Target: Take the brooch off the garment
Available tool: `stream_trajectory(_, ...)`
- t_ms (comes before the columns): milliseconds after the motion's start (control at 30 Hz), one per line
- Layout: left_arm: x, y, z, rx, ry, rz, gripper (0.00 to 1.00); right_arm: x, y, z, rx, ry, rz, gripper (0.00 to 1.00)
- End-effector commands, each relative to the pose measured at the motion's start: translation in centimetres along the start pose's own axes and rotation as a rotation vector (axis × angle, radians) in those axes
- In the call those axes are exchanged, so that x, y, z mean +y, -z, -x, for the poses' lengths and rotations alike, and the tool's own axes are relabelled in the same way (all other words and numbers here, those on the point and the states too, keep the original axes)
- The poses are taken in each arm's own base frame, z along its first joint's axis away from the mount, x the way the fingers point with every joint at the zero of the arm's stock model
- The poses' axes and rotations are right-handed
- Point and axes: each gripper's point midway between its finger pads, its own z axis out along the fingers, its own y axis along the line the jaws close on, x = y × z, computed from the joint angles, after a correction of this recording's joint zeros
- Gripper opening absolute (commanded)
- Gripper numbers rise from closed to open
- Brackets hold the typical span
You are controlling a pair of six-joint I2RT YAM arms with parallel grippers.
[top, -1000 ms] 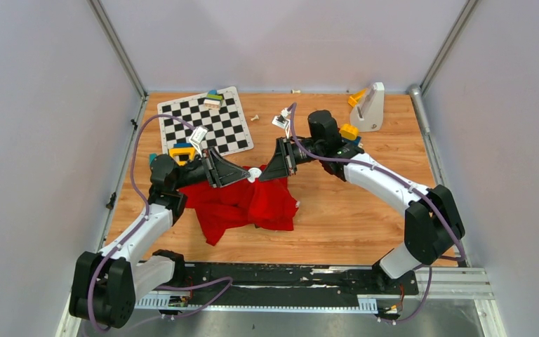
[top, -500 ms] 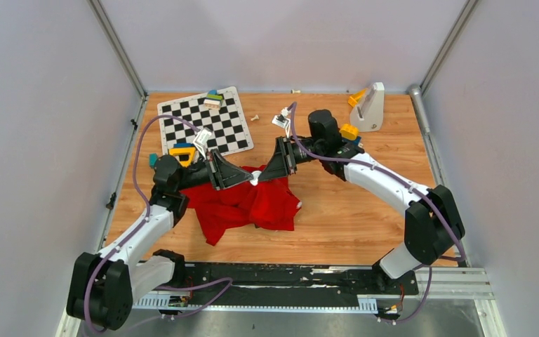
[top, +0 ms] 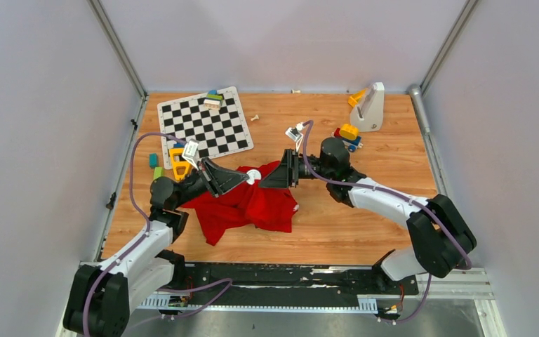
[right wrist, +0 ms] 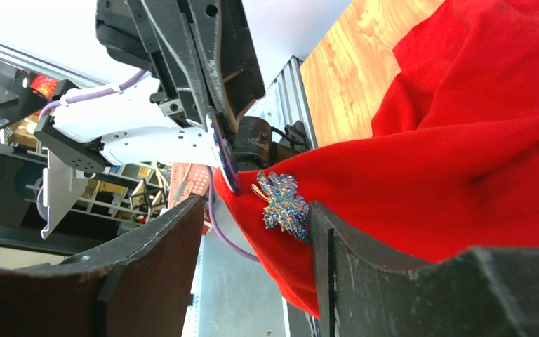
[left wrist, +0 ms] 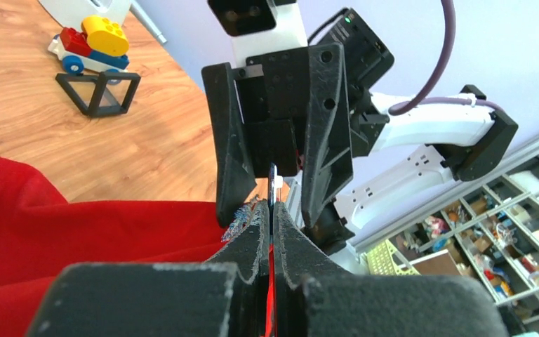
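Note:
The red garment lies crumpled on the wooden table, and its far edge is pulled up between the two grippers. My left gripper is shut on that raised edge; red cloth shows between its pressed fingers, and a thin round disc sits at their tips. The brooch, a blue jewelled leaf, is pinned to the garment just past the disc. My right gripper is open around the brooch, which lies close to its right-hand finger. A sliver of the brooch shows in the left wrist view.
A chessboard mat with small blocks lies at the back left. A yellow piece and a green block sit by the left arm. A toy block car and a white stand are at the back right.
My right gripper has opened and its arm has drawn nearer and lower, uncovering the toy car. My left gripper has closed on the garment's edge and shifted slightly.

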Motion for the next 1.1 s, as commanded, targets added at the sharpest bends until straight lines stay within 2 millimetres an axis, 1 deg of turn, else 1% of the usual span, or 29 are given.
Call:
stream_trajectory(0, -2.3, -0.1, 2.5, -0.133, -0.046, -0.087, 0.0, 3.8, -0.5, 2.8, -0.15, 0.111, 0.093, 0.57)
stream_trajectory(233, -2.5, 0.1, 2.4, -0.142, -0.044, -0.101, 0.0, 3.7, -0.9, 3.5, -0.182, 0.105, 0.08, 0.42)
stream_trajectory(367, -2.5, 0.2, 2.3, -0.141, -0.054, -0.106, 0.0, 3.6, -1.1, 3.7, -0.185, 0.094, 0.081, 0.36)
stream_trajectory(467, -2.6, 0.2, 2.2, -0.136, -0.057, -0.108, 0.0, 3.8, -1.2, 3.8, -0.184, 0.093, 0.087, 0.37)
stream_trajectory(567, -2.5, 0.2, 2.1, -0.132, -0.057, -0.106, 0.0, 3.9, -1.4, 3.8, -0.179, 0.091, 0.089, 0.42)
stream_trajectory(700, -2.5, 0.3, 2.1, -0.131, -0.06, -0.108, 0.0, 4.0, -1.6, 3.9, -0.174, 0.089, 0.094, 0.42)
stream_trajectory(900, -2.6, 0.2, 2.0, -0.125, -0.062, -0.111, 0.0, 3.5, -2.1, 4.0, -0.165, 0.065, 0.075, 0.39)
stream_trajectory(1000, -2.6, 0.2, 1.9, -0.117, -0.062, -0.114, 0.0, 3.2, -2.2, 4.1, -0.168, 0.047, 0.062, 0.3)
stream_trajectory(1067, -2.6, 0.2, 1.9, -0.117, -0.065, -0.116, 0.0, 3.0, -2.3, 4.1, -0.167, 0.042, 0.059, 0.29)
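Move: Barely 3 cm to the right hand's left, about 2 cm forward and 2 cm up, stands the round brooch, edge-on and already pinched with the garment; from the shut left hand its middle is about 1 cm right, 1 cm forward and 1 cm up. The leaf brooch is some 1 cm forward, 2 cm left and 1 cm below the right hand, and the garment's bulk about 5 cm back, 5 cm left and 15 cm down. Bringing its half-open fingers up about 3 cm, left about 2 cm and slightly forward, the right hand narrows them to roughly half their gap around the round brooch's edge, tips tilting up a little. Meanwhile the left hand keeps its pinch, lifts not quite 2 cm, tilts some 5 degrees and then holds still. ##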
